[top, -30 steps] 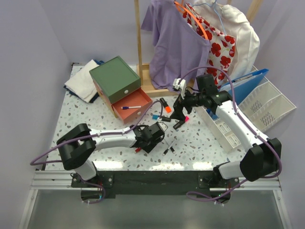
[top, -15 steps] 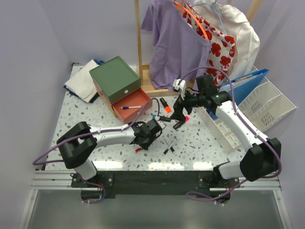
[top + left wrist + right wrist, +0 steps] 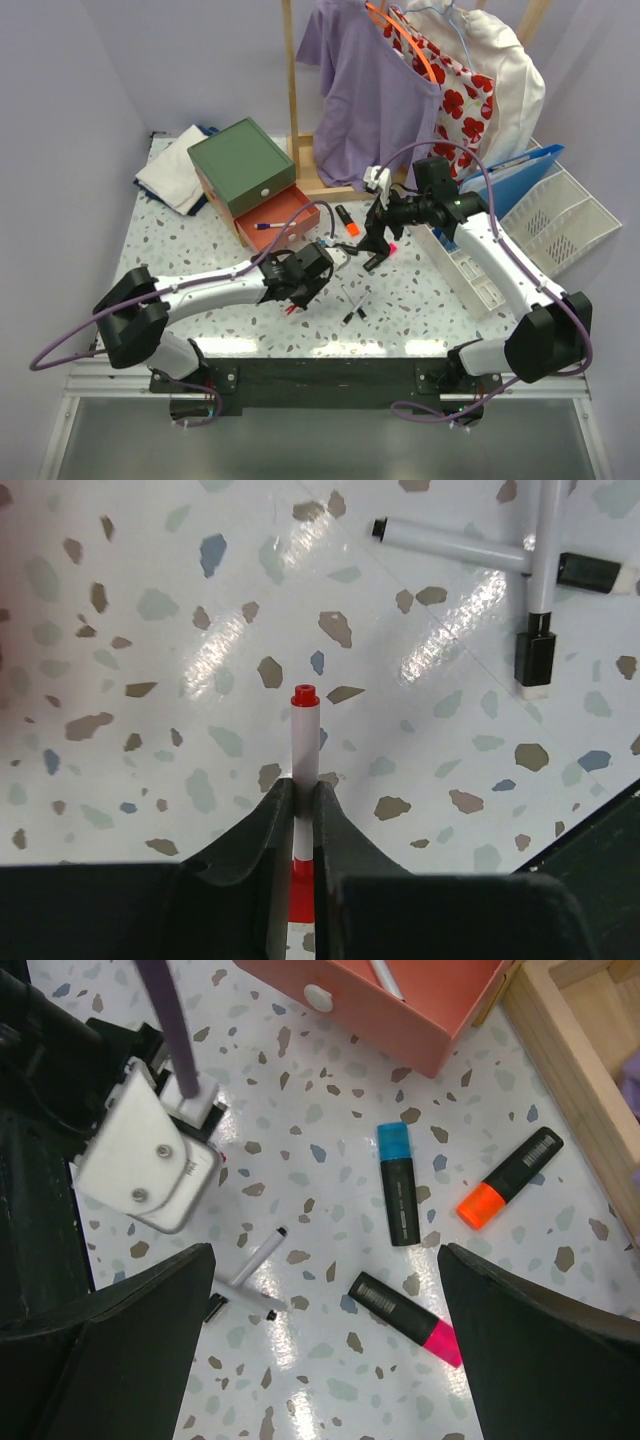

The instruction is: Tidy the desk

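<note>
The desk (image 3: 200, 250) is a white speckled tabletop. My left gripper (image 3: 294, 300) is shut on a white pen with a red tip (image 3: 303, 735) and holds it over bare desk (image 3: 150, 680); the jaws press both sides of the barrel. My right gripper (image 3: 378, 250) is wide open and empty, hovering above a pink highlighter (image 3: 405, 1318), a blue highlighter (image 3: 397, 1185) and an orange highlighter (image 3: 510, 1178). Two crossed white pens with black caps (image 3: 535, 560) lie on the desk just past the left gripper and also show in the right wrist view (image 3: 250, 1275).
An open orange drawer (image 3: 278, 230) holding a pen sits under a green box (image 3: 243, 165). Folded cloth (image 3: 172, 170) lies at the back left. A wooden clothes rack with shirts (image 3: 370, 90) stands behind. A white slotted file tray (image 3: 565, 215) and a long white organiser (image 3: 465, 268) are on the right.
My left arm has swung its elbow to the left and raised the gripper a little, with the red-tipped pen still in its jaws. The right arm has not moved.
</note>
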{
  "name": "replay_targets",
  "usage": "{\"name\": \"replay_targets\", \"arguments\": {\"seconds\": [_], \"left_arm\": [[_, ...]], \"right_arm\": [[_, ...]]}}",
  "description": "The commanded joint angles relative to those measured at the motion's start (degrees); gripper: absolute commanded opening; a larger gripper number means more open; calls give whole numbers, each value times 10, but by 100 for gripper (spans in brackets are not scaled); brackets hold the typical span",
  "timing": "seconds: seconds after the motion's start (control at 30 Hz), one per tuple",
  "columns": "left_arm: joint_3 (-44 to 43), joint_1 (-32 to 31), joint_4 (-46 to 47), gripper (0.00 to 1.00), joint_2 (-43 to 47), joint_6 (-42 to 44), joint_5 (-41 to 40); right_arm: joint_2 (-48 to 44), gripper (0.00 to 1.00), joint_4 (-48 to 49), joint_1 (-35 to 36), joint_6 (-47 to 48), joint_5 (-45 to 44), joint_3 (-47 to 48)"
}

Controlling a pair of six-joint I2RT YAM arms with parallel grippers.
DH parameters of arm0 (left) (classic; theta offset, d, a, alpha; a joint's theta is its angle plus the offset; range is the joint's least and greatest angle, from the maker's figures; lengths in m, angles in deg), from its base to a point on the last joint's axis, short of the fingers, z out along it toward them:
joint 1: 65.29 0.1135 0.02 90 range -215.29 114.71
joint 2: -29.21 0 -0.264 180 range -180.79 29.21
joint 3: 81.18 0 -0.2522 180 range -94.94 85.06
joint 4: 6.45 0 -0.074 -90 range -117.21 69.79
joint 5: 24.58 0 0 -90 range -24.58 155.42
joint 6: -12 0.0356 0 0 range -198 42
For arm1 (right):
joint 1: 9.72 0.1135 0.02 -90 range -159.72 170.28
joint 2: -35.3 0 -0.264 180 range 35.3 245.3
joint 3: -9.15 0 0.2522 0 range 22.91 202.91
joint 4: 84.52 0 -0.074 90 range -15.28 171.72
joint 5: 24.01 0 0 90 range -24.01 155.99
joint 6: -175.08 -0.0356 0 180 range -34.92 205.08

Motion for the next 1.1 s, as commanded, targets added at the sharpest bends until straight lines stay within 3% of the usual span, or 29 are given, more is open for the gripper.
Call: {"name": "replay_targets", "arguments": {"seconds": [0.0, 0.3, 0.77, 0.8, 0.83, 0.97, 1.07], "left_arm": [[-58, 7, -33, 0, 53, 68, -26], [-173, 88, -80, 0, 76, 163, -112], [-252, 195, -7, 1, -6, 293, -154], [-255, 197, 0, 3, -12, 295, -162], [-259, 199, 1, 15, -24, 297, -175], [-265, 203, 11, 42, -39, 293, -182], [-266, 202, 12, 51, -36, 286, -179]], "right_arm": [[-22, 99, 11, -1, 14, 19, -2], [-32, 99, 10, -1, 23, 16, -4], [-26, 99, 4, -2, 29, 18, -3], [-25, 99, 3, -2, 29, 18, -3], [-25, 99, 3, -2, 29, 18, -3], [-24, 99, 3, -2, 30, 15, -3], [-22, 99, 3, -1, 30, 13, -3]]}}
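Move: The red marker is already pinched in the left gripper, a few centimetres off the table. The open red drawer, with a blue marker in its middle, lies about 19 cm ahead, 7 cm left and 6 cm up; the green-topped box is some 30 cm ahead and 17 cm left. The blue highlighter lies 16 cm ahead, 11 cm right, and the crossed white markers 16 cm right, about level. From the right gripper, the drawer is about 24 cm left, 7 cm ahead. Bring the left gripper, still pinching the red marker, up some 16 cm and forward about 19 cm, bearing left on the way to get over the open red drawer. Tilt the wrist nearly 30 degrees so the fingertips swing forward, then sink about 3 cm and open the fingers roughly a third of their range to let go of the marker. ##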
